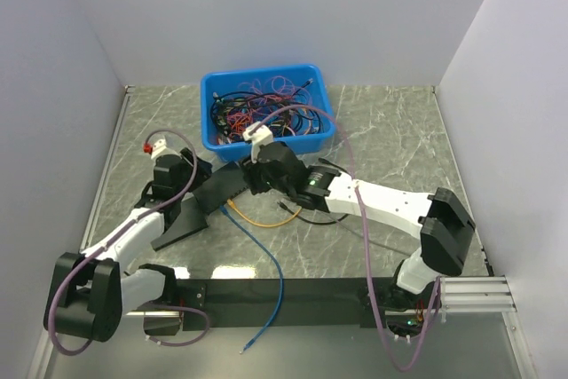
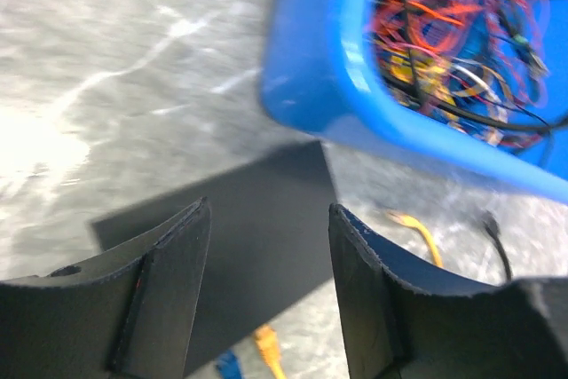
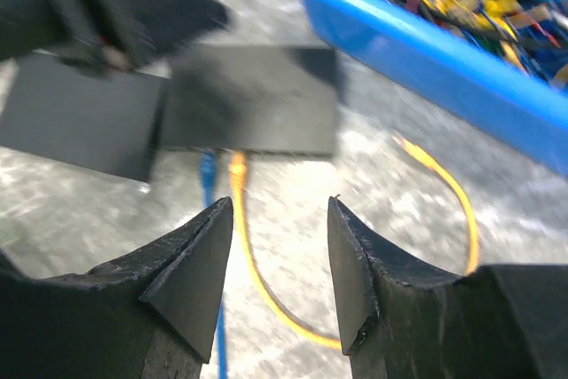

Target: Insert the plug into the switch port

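Observation:
The black switch (image 1: pixel 220 191) lies flat on the table between my two arms, just in front of the blue bin. A yellow plug (image 3: pixel 237 166) and a blue plug (image 3: pixel 208 164) sit side by side against its near edge, their cables trailing toward me. My left gripper (image 2: pixel 269 210) hovers open over the switch (image 2: pixel 257 246) with nothing between its fingers. My right gripper (image 3: pixel 280 210) is open above the yellow cable (image 3: pixel 266 295), which lies on the table below and is not held. In the top view the left gripper (image 1: pixel 182 177) and right gripper (image 1: pixel 257 177) flank the switch.
A blue bin (image 1: pixel 266 108) full of tangled cables stands right behind the switch. The yellow cable (image 1: pixel 262 219) loops on the table, a blue cable (image 1: pixel 277 277) runs to the near edge, and a black cable end (image 1: pixel 297 212) lies beside my right arm.

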Controlling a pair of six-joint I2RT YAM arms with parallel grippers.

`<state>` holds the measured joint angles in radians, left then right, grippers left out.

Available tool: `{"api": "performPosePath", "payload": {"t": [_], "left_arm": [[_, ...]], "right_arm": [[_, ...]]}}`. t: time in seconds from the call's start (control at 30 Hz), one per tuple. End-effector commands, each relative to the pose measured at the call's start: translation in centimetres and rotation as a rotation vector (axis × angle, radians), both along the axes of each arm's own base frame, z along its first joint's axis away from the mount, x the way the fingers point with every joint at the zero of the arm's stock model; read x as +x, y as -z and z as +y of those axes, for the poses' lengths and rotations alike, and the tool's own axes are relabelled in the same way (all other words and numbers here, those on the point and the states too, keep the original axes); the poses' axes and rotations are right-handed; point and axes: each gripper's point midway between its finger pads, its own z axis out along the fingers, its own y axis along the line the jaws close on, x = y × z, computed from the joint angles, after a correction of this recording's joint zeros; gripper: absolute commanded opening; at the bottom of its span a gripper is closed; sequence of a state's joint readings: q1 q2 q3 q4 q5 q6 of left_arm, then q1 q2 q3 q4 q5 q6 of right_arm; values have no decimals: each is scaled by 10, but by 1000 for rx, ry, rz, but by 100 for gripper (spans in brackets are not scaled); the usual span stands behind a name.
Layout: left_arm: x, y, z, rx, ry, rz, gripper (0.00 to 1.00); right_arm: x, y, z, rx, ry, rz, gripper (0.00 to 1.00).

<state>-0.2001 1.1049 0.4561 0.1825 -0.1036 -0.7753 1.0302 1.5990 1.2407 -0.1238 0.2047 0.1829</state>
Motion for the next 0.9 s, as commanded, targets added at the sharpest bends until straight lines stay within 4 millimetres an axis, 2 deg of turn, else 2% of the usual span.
{"api": "performPosePath", "payload": {"t": [0.0, 0.07, 0.13, 0.17, 0.23, 0.27, 0.33, 0.43, 0.5, 0.63, 0.87], "left_arm": [[-1, 10, 19, 2, -60, 45, 61], [-2, 16, 16, -28, -38, 59, 60], [-3, 23, 19, -33, -46, 75, 59], [-3, 25, 21, -30, -54, 79, 59], [-3, 29, 24, -33, -68, 84, 60], [-3, 32, 24, -37, -68, 90, 61], [0, 37, 23, -46, -70, 100, 60], [5, 44, 22, -49, -64, 125, 57], [8, 44, 22, -53, -73, 129, 58], [12, 47, 24, -55, -90, 143, 59], [25, 50, 32, -37, -124, 177, 59]], "right_arm": [[11, 5, -35, -7, 138, 24, 54], [21, 15, -59, -13, 214, 61, 54], [31, 12, -85, 18, 299, 89, 54], [32, 19, -98, 12, 332, 107, 54], [32, 15, -119, 30, 395, 117, 54], [36, 20, -135, 26, 440, 125, 54], [37, 18, -154, 34, 498, 129, 54], [37, 32, -179, 19, 566, 169, 54], [36, 46, -191, 18, 600, 210, 54], [32, 66, -202, 20, 627, 276, 54], [29, 90, -206, -18, 634, 331, 52]]}}
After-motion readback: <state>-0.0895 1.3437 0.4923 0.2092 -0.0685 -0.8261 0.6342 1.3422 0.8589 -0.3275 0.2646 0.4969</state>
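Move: The grey plug lies about 9 cm right of the right hand, 1 ahead and 15 below; the near black plug is about 8 right and 1 back, the loose orange plug 4 right and 9 ahead, both equally low. From the left hand, the upper switch lies some 5 cm right, 3 back and 7 below, with the lower switch 7 left, 13 back and 8 below. Right hand swings 20 cm right across the loose cables, sinking, turning clockwise, open; left sinks 5 cm beside upper switch. ##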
